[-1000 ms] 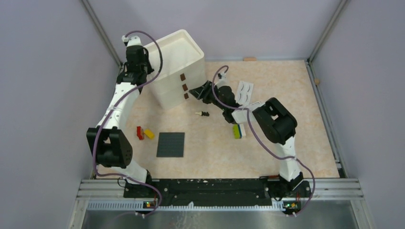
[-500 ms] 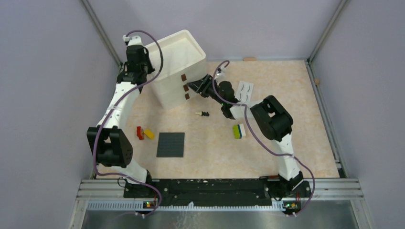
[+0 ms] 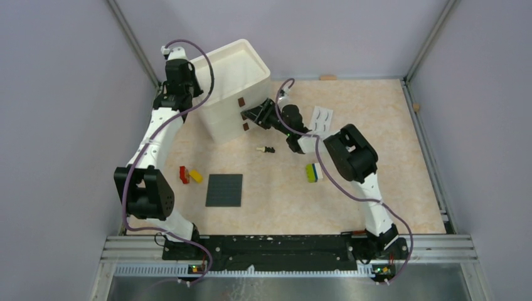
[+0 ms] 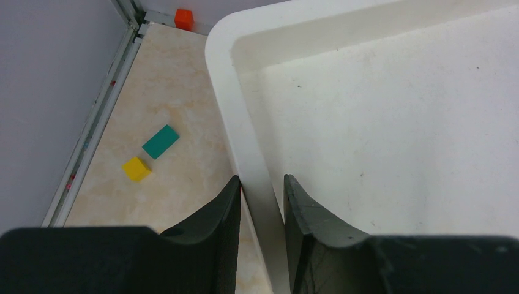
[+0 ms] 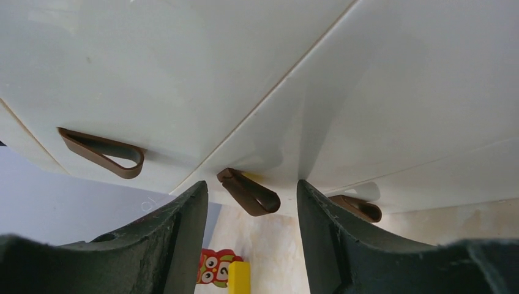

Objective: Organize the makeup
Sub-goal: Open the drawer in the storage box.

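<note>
A white drawer unit (image 3: pixel 232 84) stands at the back left, with three brown loop handles down its front. My left gripper (image 3: pixel 183 80) is shut on the unit's top rim (image 4: pixel 251 153), one finger outside and one inside the empty top tray. My right gripper (image 3: pixel 252 116) is open at the drawer front, and the middle handle (image 5: pixel 248 192) lies between its fingertips untouched. Of the makeup, a white false-eyelash card (image 3: pixel 322 119) lies right of the unit. A small dark and white item (image 3: pixel 266 149) lies on the table below the right gripper.
Red and yellow bricks (image 3: pixel 188 175) and a dark studded plate (image 3: pixel 224 189) lie near the table's front left. A yellow, green and blue block (image 3: pixel 312 172) sits by the right arm. Green (image 4: pixel 161 141) and yellow (image 4: pixel 135 168) blocks lie behind the unit, near the wall.
My right gripper has moved slightly left, to the middle drawer handle. The left gripper has kept its hold on the rim.
</note>
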You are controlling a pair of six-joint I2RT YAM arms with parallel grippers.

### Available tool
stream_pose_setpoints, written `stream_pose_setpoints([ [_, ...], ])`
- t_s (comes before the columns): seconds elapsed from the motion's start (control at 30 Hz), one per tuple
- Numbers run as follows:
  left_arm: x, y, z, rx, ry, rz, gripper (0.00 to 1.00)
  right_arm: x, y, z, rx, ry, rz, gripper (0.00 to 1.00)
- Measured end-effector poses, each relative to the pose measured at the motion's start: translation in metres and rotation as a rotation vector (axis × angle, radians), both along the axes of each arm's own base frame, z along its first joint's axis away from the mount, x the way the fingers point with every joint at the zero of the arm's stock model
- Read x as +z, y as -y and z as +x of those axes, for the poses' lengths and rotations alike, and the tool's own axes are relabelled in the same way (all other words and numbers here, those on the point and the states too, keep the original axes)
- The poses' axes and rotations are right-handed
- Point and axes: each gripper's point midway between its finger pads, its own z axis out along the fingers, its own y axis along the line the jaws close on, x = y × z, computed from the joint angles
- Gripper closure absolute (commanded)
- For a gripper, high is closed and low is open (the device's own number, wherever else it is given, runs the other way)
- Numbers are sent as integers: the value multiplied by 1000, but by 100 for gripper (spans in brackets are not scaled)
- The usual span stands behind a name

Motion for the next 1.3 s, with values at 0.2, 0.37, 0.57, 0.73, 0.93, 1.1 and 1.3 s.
stream_pose_setpoints([
  [0.2,0,0,0,-2,0,-2,76,0,-5,-2,31,-15,0,67],
  [0.37,0,-1,0,-3,0,-3,76,1,-5,-2,32,-16,3,89],
  [0.57,0,-1,0,-7,0,-7,76,2,-5,-5,41,-2,12,99],
  [0.73,0,-1,0,-16,-1,-17,76,0,0,-12,41,20,28,100],
  [0.93,0,3,2,-41,2,-30,76,2,14,-37,58,25,8,100],
  [1.1,0,7,4,-60,3,-39,76,4,26,-64,78,40,-33,100],
  [1.3,0,7,5,-65,2,-42,76,6,36,-99,104,78,-93,100],
])
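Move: Between the right hand's open fingertips sits the middle drawer's brown handle, about 1 cm ahead and 1 cm to the left, level with them. The top drawer's handle is some 7 cm straight above that one, the bottom drawer's about 7 cm below. A small black-and-cream item lies on the table roughly 7 cm back, 6 cm right and 13 cm below the hand. From the left hand, already astride the box's rim, the middle handle is about 17 cm right, 3 cm back and 13 cm lower. Easing about half a centimetre left onto the handle, the right hand shuts its fingers fully and pinches the brown tab, then pulls the middle drawer back about 10 cm and some 4 cm right at nearly the same height, speeding up as it goes. The left hand keeps the storage box's left rim between its fingers, turning barely 5 degrees clockwise. ##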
